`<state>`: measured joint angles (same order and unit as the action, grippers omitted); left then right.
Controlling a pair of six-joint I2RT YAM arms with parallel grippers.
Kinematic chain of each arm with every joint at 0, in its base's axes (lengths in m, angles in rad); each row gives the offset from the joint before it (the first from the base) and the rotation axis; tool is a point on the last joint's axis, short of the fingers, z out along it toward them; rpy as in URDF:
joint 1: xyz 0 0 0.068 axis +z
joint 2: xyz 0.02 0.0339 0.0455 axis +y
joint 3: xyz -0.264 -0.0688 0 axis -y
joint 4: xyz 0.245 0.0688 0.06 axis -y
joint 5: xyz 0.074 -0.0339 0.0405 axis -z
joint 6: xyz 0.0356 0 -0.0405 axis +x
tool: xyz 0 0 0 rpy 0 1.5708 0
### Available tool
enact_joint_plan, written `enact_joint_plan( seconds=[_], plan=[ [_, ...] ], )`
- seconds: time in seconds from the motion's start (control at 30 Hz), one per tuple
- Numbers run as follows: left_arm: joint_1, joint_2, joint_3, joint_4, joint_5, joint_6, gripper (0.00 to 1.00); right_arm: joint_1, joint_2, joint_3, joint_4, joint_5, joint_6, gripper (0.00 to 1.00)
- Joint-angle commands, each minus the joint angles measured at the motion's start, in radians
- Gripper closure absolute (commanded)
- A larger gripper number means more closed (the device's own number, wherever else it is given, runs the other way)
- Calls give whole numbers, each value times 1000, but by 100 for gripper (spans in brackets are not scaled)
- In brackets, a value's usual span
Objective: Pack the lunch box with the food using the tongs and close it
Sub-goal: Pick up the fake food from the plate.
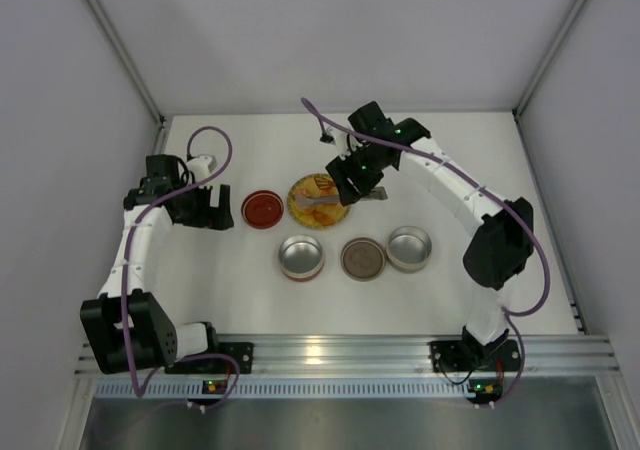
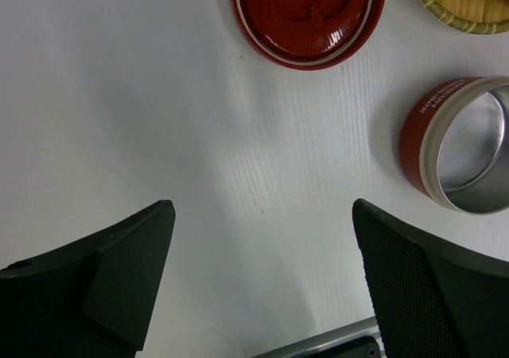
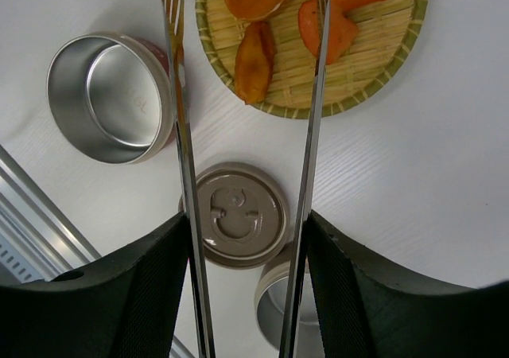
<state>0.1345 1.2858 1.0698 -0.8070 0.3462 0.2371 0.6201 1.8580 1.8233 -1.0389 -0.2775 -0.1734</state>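
Observation:
The food, three orange and red-orange pieces (image 3: 253, 52), lies on a round woven plate (image 3: 382, 64). My right gripper (image 3: 248, 223) hangs above the plate, shut on the tongs (image 3: 184, 151), whose two silver arms press against the inner faces of its fingers. The arms stand spread and reach out over the plate (image 1: 300, 192), one on each side of the middle piece. The lunch box is in open parts: a red-banded tin (image 3: 111, 95), a beige tin (image 3: 278, 302), a brown lid (image 3: 236, 215) and a red lid (image 2: 308, 12). My left gripper (image 2: 262, 215) is open over bare table, near the red lid.
In the top view the red-banded tin (image 1: 301, 258), the brown lid (image 1: 363, 259) and the beige tin (image 1: 409, 248) sit in a row in front of the plate. The red lid (image 1: 262, 210) lies to the plate's left. White walls bound the table.

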Motion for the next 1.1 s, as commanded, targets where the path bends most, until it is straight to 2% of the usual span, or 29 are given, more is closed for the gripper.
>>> enact_joint_plan(
  seconds=[0.0, 0.43, 0.73, 0.97, 1.03, 1.07],
  plan=[
    [-1, -20, -13, 48, -9, -4, 2, 21, 26, 83, 23, 32, 34, 43],
    [-1, -10, -22, 60, -24, 4, 2, 41, 130, 145, 7, 24, 31, 48],
    [-1, -5, -24, 63, -33, 4, 2, 40, 130, 142, 10, 9, 14, 66],
    [-1, -9, -21, 65, -38, 4, 2, 36, 61, 143, -24, -5, -52, 78],
    [-1, -10, -19, 65, -35, -7, 2, 33, 35, 137, -30, -11, -81, 83],
    [-1, -8, -16, 63, -29, -10, 2, 30, 11, 137, -35, -11, -90, 90]
  ],
)
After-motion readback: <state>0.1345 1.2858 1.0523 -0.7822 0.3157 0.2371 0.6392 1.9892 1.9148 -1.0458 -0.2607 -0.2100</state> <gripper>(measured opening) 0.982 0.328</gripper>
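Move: The bun on the bamboo plate lies about 10 cm to the left of the right hand, nearly level with it front to back and some 8 cm below. The hand already holds the tongs, their open tips reaching left over the plate. The orange drumstick is about 5 cm left, the long orange piece 6 cm left and 5 cm back, the silver pot 11 cm left and 14 cm back. From the left hand, the bun is about 20 cm right, 2 cm ahead. Onto the bun come the tongs, carried by the right hand about 3 cm down, with nearly 2 cm each forward and to the left; the forward drift comes first. As the hand settles, its fingers squeeze the tongs from about half open to a third, bringing the two tips in on either side of the bun, then it starts up again by only about half a centimetre. ##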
